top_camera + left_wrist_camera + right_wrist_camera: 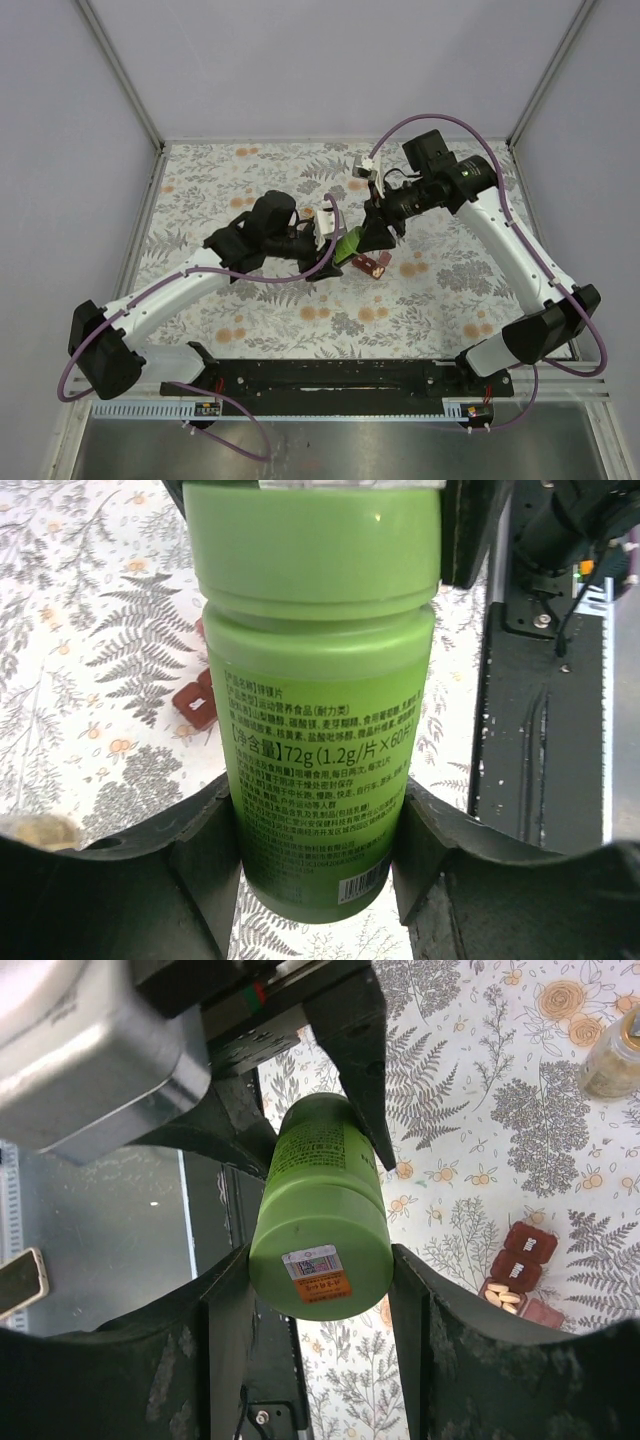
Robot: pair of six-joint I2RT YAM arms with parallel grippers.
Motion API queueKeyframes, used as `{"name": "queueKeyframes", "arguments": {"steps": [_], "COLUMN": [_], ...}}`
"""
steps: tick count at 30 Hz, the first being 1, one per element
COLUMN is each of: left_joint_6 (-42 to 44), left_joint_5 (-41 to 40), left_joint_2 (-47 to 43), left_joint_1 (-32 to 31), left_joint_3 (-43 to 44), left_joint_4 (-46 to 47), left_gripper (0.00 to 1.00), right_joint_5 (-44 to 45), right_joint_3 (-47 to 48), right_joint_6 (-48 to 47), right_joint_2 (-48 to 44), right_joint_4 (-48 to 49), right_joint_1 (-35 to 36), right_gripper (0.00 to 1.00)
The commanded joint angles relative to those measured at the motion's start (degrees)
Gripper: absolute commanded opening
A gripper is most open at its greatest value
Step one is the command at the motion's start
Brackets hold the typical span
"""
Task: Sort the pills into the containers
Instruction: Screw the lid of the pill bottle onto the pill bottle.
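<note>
The green bottle point(348, 243) hangs above the cloth between both arms, lying at a slant. My left gripper point(330, 256) is shut on its lower body; in the left wrist view the printed bottle point(318, 680) fills the middle between the fingers point(205, 850). My right gripper point(374, 236) is shut on its cap end point(318, 1250), which carries a small sticker. The dark-red pill box point(372, 265) lies on the cloth just right of the bottle. One compartment is open with pale pills point(508, 1298) inside. A pale bottle point(612, 1060) stands further off.
The flowered cloth point(250, 190) covers the table inside grey walls. The black base rail point(340, 378) runs along the near edge. The pill box point(195, 702) lies below the held bottle, a little to its left in the left wrist view.
</note>
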Motion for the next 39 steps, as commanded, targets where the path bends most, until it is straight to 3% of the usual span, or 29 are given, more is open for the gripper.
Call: {"name": "queueKeyframes", "arguments": {"steps": [1,19,39], "left_joint_6": [1.3,2.4,5.7], "left_joint_5": [-8.4,-31.7,-47.3], "left_joint_2": [-2.5,-3.1,-0.1], "left_joint_1": [-1.2,-3.8,-7.9], "left_joint_3": [1.8,1.9,3.3], "left_joint_4": [8.6,12.0,14.3], "left_gripper": [0.0,0.0,0.0], "right_joint_5": [-2.7,1.9,-12.6], "right_joint_3": [-0.6,-0.1,-3.4], "right_joint_6": [8.7,25.5,43.7], "right_joint_2": [1.2,6.3,13.1], "right_joint_4": [3.3,7.3,18.6], "right_joint_1": [1.1,1.0,1.1], "right_gripper": [0.1,0.1,0.15]}}
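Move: The left hand still grips the pill bottle; the lid in the right fingers is already at its mouth, some 5 cm to this hand's right, 5 cm higher and about 2 cm farther out. From the right hand, the bottle's middle is about 4 cm left, 1 cm back and 3 cm down. The brown pill box is on the table roughly 25 cm below the right hand, 5 cm ahead and level sideways; the glass jar stands about 18 cm ahead of it and 14 cm left. Forward and to the left, slightly down, both hands travel together by about 7 to 9 cm, keeping the bottle and lid between them. On the way the right hand, fingers still shut on the lid, rolls some 35 degrees about its own pointing direction, clockwise as seen from the lid end, while the left wrist counter-turns the bottle and swings its fingers to point more forward and down. ##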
